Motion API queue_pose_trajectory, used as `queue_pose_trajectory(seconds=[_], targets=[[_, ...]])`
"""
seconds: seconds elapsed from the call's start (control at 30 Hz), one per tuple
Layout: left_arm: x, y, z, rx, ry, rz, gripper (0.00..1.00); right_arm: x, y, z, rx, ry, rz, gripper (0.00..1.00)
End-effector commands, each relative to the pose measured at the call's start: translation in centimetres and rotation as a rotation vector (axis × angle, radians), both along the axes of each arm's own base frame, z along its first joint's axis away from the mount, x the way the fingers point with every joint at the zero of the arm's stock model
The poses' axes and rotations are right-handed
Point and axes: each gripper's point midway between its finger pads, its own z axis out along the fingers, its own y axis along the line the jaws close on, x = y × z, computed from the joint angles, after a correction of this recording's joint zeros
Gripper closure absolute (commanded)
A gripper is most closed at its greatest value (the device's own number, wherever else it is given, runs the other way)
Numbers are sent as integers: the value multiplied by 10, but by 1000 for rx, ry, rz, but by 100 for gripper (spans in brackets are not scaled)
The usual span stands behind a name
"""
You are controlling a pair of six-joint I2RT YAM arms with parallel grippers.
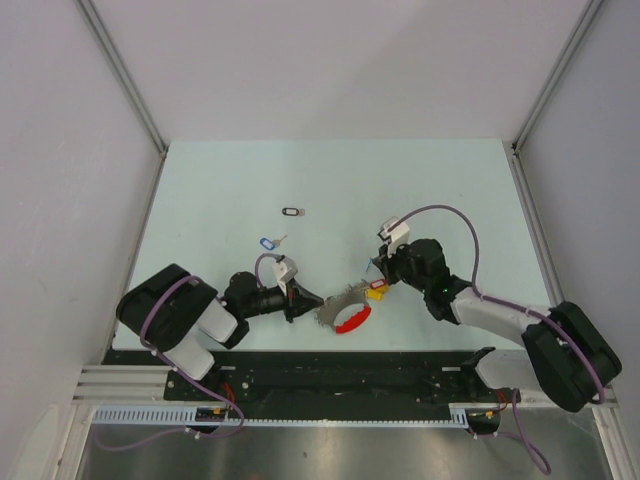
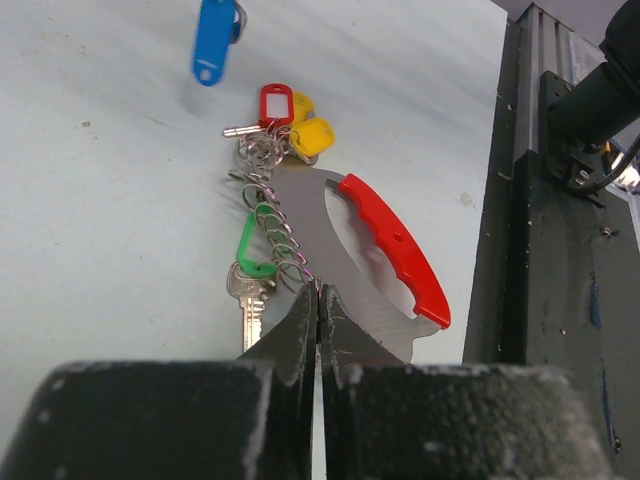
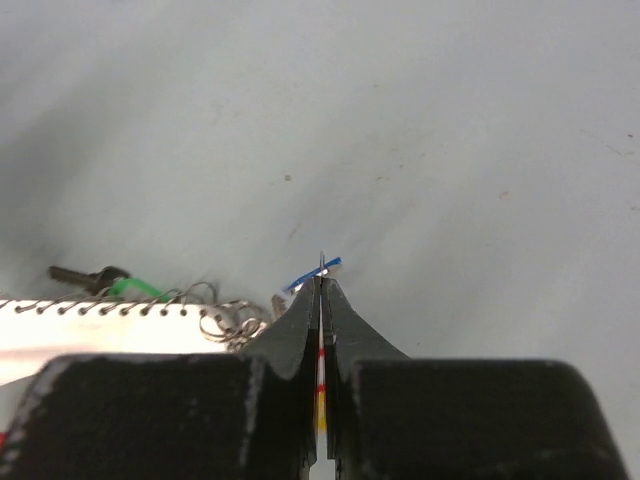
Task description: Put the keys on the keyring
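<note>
The keyring [image 1: 345,315] lies near the table's front edge. It has a silver plate [image 2: 330,230], a red curved band [image 2: 395,240], wire loops, and keys with red [image 2: 275,103], yellow [image 2: 312,135] and green [image 2: 252,250] tags. My left gripper [image 2: 319,295] is shut on the plate's edge beside the loops, seen from above at the left gripper [image 1: 303,300]. My right gripper [image 1: 378,272] hovers just above the red and yellow tags, shut on a blue-tagged key [image 2: 212,40]. That key's tag shows edge-on at the right gripper's tip [image 3: 321,280]. Another blue-tagged key [image 1: 267,242] and a black-tagged key [image 1: 291,211] lie on the table behind.
The pale table [image 1: 200,200] is walled at the back and both sides. A black mounting rail [image 2: 560,300] runs along the near edge, close to the red band.
</note>
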Motion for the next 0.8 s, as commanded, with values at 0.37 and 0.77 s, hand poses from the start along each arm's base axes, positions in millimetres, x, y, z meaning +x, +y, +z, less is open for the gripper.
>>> queue_pose_trajectory(seconds=[0.37, 0.77], targets=[[-4, -15, 94, -216, -502, -161, 100, -75, 35, 56, 84, 61, 362, 100], [1, -15, 75, -181, -442, -132, 100, -102, 58, 33, 32, 122, 523, 100]])
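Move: The keyring's end, still pinched in the left fingers, lies about 13 cm left, 10 cm back and 4 cm below the right hand, which already holds the blue-tagged key. The red-and-yellow tag bunch is 6 cm straight back from the right hand, the red handle 14 cm back and 6 cm left, both some 6 cm below. From the left hand, the blue-tagged key is 9 cm ahead, 13 cm right, slightly higher. Up, then down, the right hand swings the blue-tagged key roughly 10 cm back and left towards the keyring. ##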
